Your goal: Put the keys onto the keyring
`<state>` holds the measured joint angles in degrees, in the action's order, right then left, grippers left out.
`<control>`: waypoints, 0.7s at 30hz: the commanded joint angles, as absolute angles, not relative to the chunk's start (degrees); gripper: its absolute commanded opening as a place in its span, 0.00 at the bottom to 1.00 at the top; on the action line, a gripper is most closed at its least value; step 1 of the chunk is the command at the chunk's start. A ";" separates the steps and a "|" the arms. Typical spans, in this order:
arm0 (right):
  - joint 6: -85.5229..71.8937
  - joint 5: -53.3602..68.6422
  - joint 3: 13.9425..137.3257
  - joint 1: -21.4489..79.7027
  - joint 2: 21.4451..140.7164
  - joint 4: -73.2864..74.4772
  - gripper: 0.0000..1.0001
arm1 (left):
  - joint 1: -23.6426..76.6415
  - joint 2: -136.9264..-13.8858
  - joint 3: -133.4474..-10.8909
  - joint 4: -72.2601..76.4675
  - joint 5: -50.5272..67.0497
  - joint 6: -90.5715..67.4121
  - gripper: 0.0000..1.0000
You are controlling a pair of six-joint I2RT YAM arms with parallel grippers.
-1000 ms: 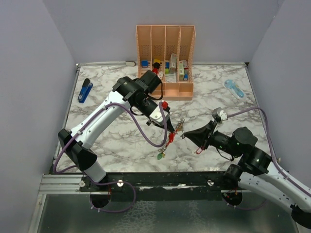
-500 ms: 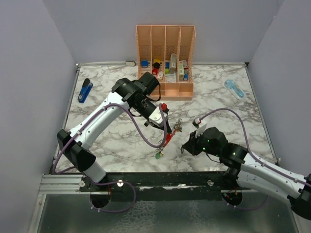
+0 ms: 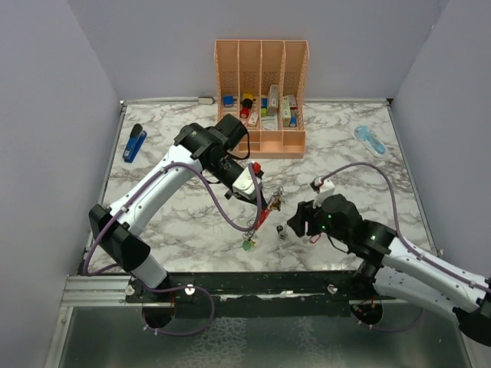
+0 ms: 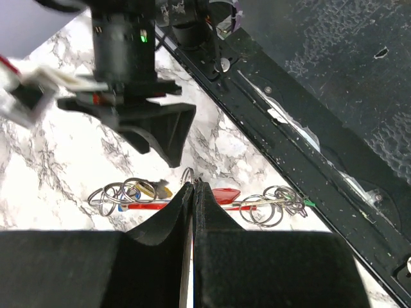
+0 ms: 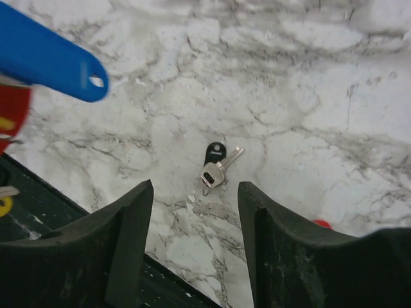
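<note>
My left gripper (image 3: 257, 196) hangs over the middle of the table, shut on the red keyring (image 3: 265, 215). Its grey wire shows just past the closed jaws (image 4: 187, 174). Several keys and wire rings dangle from the keyring, with a green tag (image 3: 248, 245) lowest. A blue tag (image 5: 51, 58) of that bunch shows at the top left of the right wrist view. My right gripper (image 3: 295, 225) stands open just right of the bunch, empty. One silver key with a black tag (image 5: 217, 168) lies flat on the marble beyond its fingertips (image 5: 144, 192), and shows from above as the loose key (image 3: 281, 231).
An orange desk organiser (image 3: 261, 100) with small items stands at the back. A blue stapler (image 3: 134, 142) lies far left, a light-blue object (image 3: 370, 139) far right. A tiny red loop (image 5: 321, 224) lies beside my right gripper. The black front rail (image 3: 253, 280) runs close below.
My right gripper pulled back from the bunch, turned down toward the table and opened. The black-tagged key now lies on the marble. The left arm barely moved.
</note>
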<state>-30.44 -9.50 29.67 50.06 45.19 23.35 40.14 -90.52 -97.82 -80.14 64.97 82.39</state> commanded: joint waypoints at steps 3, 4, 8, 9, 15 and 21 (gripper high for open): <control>-15.00 -5.19 34.33 49.83 27.26 14.57 0.71 | 40.06 -89.48 -100.89 -80.68 71.73 79.58 0.00; -12.39 -3.86 34.35 49.83 24.62 13.25 0.77 | 40.04 -89.35 -100.77 -80.67 72.39 78.95 0.00; -5.57 0.11 34.42 49.83 19.78 10.16 0.91 | 40.14 -88.89 -100.19 -80.75 74.60 77.67 0.00; -5.05 1.42 34.46 49.83 20.20 9.44 0.91 | 40.14 -88.93 -100.24 -80.75 75.47 77.46 0.00; -2.31 6.57 34.44 49.83 29.07 6.22 0.94 | 40.12 -90.44 -101.49 -80.68 80.87 76.60 0.00; -0.77 9.07 31.47 49.83 29.79 0.75 0.99 | 40.16 -91.68 -101.75 -80.68 84.34 76.35 0.00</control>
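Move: My left hand holds the keyring strip with its middle at my fingertips. From my open right hand that middle is about 11 cm left, 2 cm back and 17 cm up, and the strip's far end, with the blue and yellow keys, is some 7 cm left, 4 cm ahead and 14 cm up. On the table, 10 cm below my right hand, the black-tagged key lies 4 cm ahead and 6 cm left, and the red tag about 2 cm ahead and 4 cm right. I sweep my right hand up off the table, away from the loose black-tagged key, nearly 20 cm, then ease it down about 5 cm and 4 cm left towards the keyring. On the way I tip its fingers up to nearly level, swing them counter-clockwise and spread them from half to fully open. My left hand keeps its grip and lifts the keyring about 4 cm, drawing it slightly back with a small tilt. ##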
